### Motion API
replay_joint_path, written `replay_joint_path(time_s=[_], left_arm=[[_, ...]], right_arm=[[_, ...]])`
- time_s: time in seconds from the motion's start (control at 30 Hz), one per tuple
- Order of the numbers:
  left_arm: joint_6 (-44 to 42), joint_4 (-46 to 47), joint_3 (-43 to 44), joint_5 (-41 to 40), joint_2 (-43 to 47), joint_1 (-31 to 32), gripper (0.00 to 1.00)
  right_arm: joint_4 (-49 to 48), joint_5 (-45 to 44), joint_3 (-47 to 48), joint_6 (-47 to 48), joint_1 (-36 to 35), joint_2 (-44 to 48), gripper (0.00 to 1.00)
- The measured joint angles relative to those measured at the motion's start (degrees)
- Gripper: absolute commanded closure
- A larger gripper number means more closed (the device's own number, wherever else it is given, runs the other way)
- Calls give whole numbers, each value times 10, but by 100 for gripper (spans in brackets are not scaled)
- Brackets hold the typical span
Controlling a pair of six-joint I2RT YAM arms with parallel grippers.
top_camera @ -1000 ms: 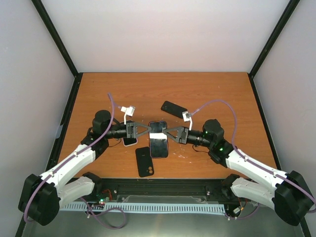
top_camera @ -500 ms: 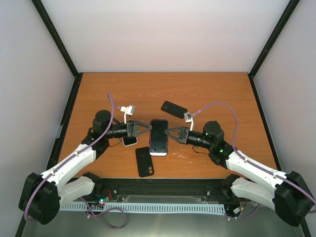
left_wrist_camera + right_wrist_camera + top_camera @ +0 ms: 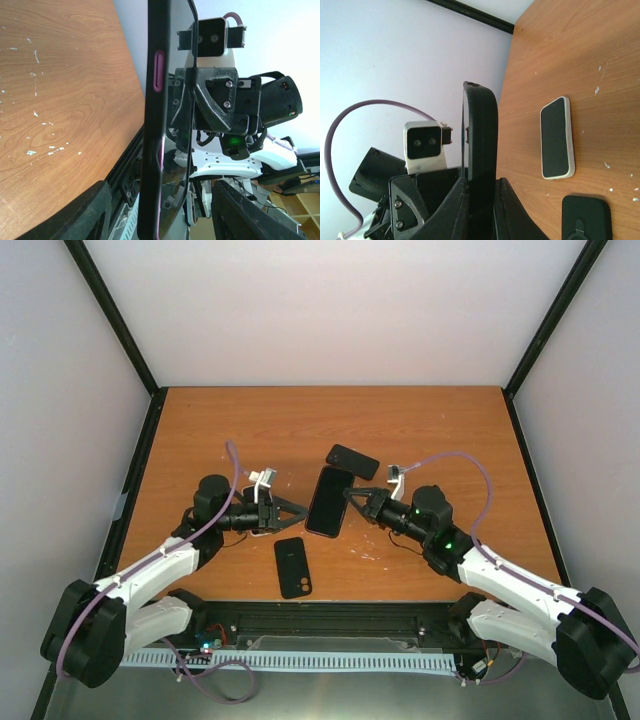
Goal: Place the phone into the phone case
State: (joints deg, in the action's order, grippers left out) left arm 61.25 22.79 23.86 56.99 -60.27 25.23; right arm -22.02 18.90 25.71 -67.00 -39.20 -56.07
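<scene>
My right gripper (image 3: 352, 502) (image 3: 481, 182) is shut on the phone (image 3: 328, 502) (image 3: 480, 145), a dark slab with a black rim and pink side buttons. It holds the phone face up, tilted above the table's middle. My left gripper (image 3: 298, 511) (image 3: 162, 186) stands open just left of it. In the left wrist view the phone (image 3: 152, 150) sits between the fingers with a gap on each side. A black phone case (image 3: 292, 567) (image 3: 586, 217) lies flat near the front edge, below both grippers.
A white-rimmed phone (image 3: 262, 526) (image 3: 558, 137) lies on the table under my left gripper. Another black phone-shaped slab (image 3: 352, 461) lies behind the held phone. The wooden table (image 3: 440, 430) has walls on three sides and a black rail along the front.
My left gripper has opened, letting go of the phone. My right gripper has shut on the phone and turned it clockwise.
</scene>
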Motion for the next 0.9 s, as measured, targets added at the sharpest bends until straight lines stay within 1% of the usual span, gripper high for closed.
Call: replay_joint_path(time_s=[0.27,0.3,0.4,0.5,0.53,0.67,0.8,0.9], left_arm=[[0,10,0,14,-8,0,47],[0,10,0,14,-10,0,50],[2,11,0,15,-19,3,62],[1,8,0,11,-23,5,81],[2,5,0,9,-24,5,84],[-14,-16,4,-4,-25,5,90],[-38,-50,21,-18,-29,12,99],[-53,-73,33,-29,-38,17,100]], right_arm=[[-7,-17,9,-10,0,-19,93],[-8,-18,9,-12,0,-22,93],[-9,-18,9,-15,0,-28,93],[-12,-18,9,-17,0,-33,93],[-14,-18,9,-18,0,-33,93],[-20,-18,9,-19,0,-34,94],[-24,-27,9,-23,2,-42,94],[-25,-33,9,-24,3,-46,94]])
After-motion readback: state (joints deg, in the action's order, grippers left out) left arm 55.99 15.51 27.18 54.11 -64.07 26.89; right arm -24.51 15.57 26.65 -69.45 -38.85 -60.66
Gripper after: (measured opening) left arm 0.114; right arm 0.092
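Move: Across from the left hand, whose open fingers straddle the near edge, the phone in its black case has its middle about 5 cm right and 2 cm ahead, level with it. On the table some 20 cm below, a black case lies 10 cm back and 4 cm left of that hand, the white phone 5 cm ahead and 12 cm left. From the right hand, which grips the opposite edge, the cased phone's middle is about 4 cm left and 2 cm back. Closing on the left long edge of the cased phone, the left fingers go from about half open to a pinch while that hand sinks about 2 cm and edges forward and right, with a slight roll near the end. The right hand keeps its pinch on the opposite edge and carries the phone forward about 2 cm and slightly down. ##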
